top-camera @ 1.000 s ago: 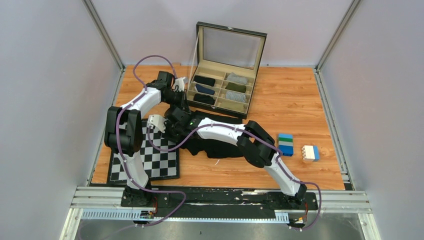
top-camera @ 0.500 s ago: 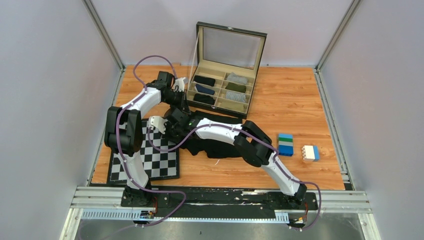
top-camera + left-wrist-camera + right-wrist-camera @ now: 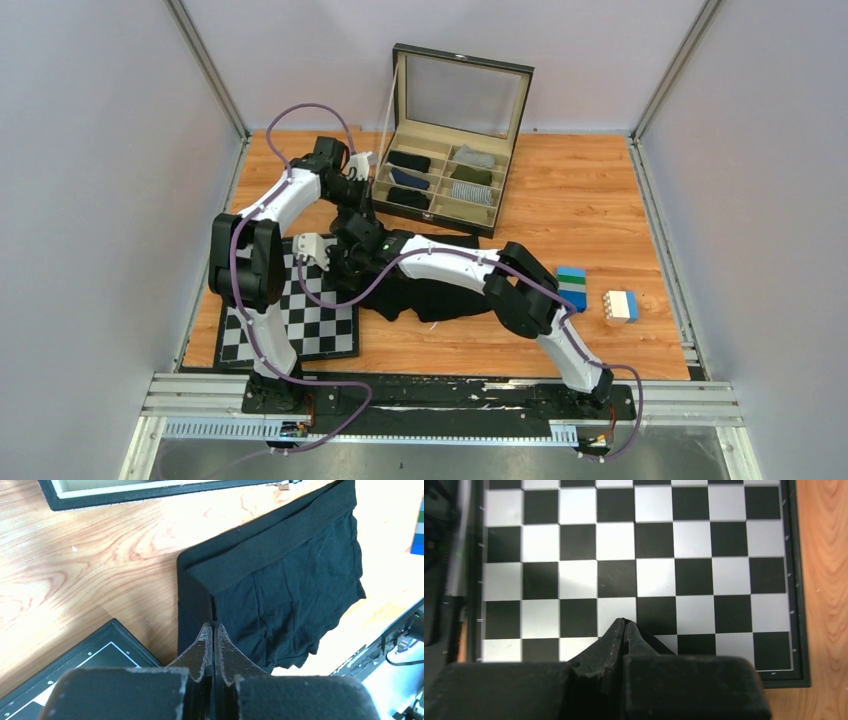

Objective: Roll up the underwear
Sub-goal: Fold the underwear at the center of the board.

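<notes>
The black underwear (image 3: 440, 297) lies flat on the wooden table, between the chessboard and the coloured blocks. In the left wrist view the underwear (image 3: 290, 580) has its waistband toward the box and its left side folded over. My left gripper (image 3: 360, 205) is shut and hovers beside the box; its fingertips (image 3: 214, 626) point at the folded edge from above, apart from the cloth. My right gripper (image 3: 335, 265) is shut and hovers over the chessboard (image 3: 704, 545), with no cloth seen between its fingers (image 3: 624, 622). The right forearm hides the underwear's upper left part in the top view.
An open compartment box (image 3: 450, 175) with rolled items stands at the back centre. The chessboard (image 3: 270, 335) lies at the near left. A blue-green block (image 3: 571, 288) and a white-blue block (image 3: 620, 305) sit at the right.
The underwear's visible lower left edge now reaches farther left. The right arm's elbow has shifted slightly right. The left arm has barely moved.
</notes>
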Controlling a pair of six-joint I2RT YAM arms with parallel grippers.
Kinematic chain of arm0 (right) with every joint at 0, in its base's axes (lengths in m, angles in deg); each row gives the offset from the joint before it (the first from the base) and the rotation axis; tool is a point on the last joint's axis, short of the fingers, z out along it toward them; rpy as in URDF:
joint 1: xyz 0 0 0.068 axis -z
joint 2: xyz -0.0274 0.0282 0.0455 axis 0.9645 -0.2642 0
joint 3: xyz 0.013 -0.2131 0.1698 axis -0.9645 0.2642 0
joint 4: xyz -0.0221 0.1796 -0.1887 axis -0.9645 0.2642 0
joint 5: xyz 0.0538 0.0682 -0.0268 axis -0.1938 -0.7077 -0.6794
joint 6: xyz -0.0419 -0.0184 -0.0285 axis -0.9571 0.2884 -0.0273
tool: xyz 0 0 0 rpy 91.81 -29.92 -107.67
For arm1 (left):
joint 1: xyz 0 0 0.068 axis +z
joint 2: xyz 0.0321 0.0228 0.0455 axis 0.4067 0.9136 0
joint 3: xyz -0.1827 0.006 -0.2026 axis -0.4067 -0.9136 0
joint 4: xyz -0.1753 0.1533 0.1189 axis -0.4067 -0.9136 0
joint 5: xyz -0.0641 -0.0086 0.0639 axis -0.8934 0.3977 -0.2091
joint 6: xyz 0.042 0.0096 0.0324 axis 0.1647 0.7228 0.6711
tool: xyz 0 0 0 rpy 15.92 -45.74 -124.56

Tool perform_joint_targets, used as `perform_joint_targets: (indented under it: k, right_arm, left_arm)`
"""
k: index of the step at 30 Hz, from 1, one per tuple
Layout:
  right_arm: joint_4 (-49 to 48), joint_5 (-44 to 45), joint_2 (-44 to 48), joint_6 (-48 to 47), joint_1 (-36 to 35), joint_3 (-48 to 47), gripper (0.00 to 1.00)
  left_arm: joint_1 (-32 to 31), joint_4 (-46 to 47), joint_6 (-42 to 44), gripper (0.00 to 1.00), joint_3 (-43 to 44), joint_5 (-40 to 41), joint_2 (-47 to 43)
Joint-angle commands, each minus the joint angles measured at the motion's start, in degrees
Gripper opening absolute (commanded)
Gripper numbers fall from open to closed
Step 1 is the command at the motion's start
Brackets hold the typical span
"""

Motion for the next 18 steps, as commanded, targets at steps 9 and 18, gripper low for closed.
perform_joint_targets:
  k: [9,18]
  right_arm:
    - [-5.4,-7.2,18.6,1.2,0.7,16.2,0.00]
    - [-2.2,-10.3,27.8,1.2,6.7,26.0,0.00]
  left_arm:
    - [-1.4,-5.2,2.0,0.00,4.6,-1.3,-2.3]
    - [-9.7,-2.1,-1.9,0.00,9.5,-0.1,1.1]
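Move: Both hands already pinch the left edge of the black underwear. The half it is to be folded onto centres some 23 cm right of the right hand, 2 cm farther out and 4 cm below. From the left hand, at the far corner, it is about 19 cm right, 12 cm back and 5 cm below. The checkerboard's middle is 12 cm left of the right hand and 2 cm back; the sock box's is 8 cm ahead of the left hand, 15 cm right. Keep both grippers shut on the underwear. Lift the right one about 5 cm while drawing it back 3 or 4 cm, then sweep it some 8 cm right, away from the checkerboard and towards the underwear's right half. Hold the left gripper nearly in place at first, then bring it about 4 cm right, easing up and back by 2. ##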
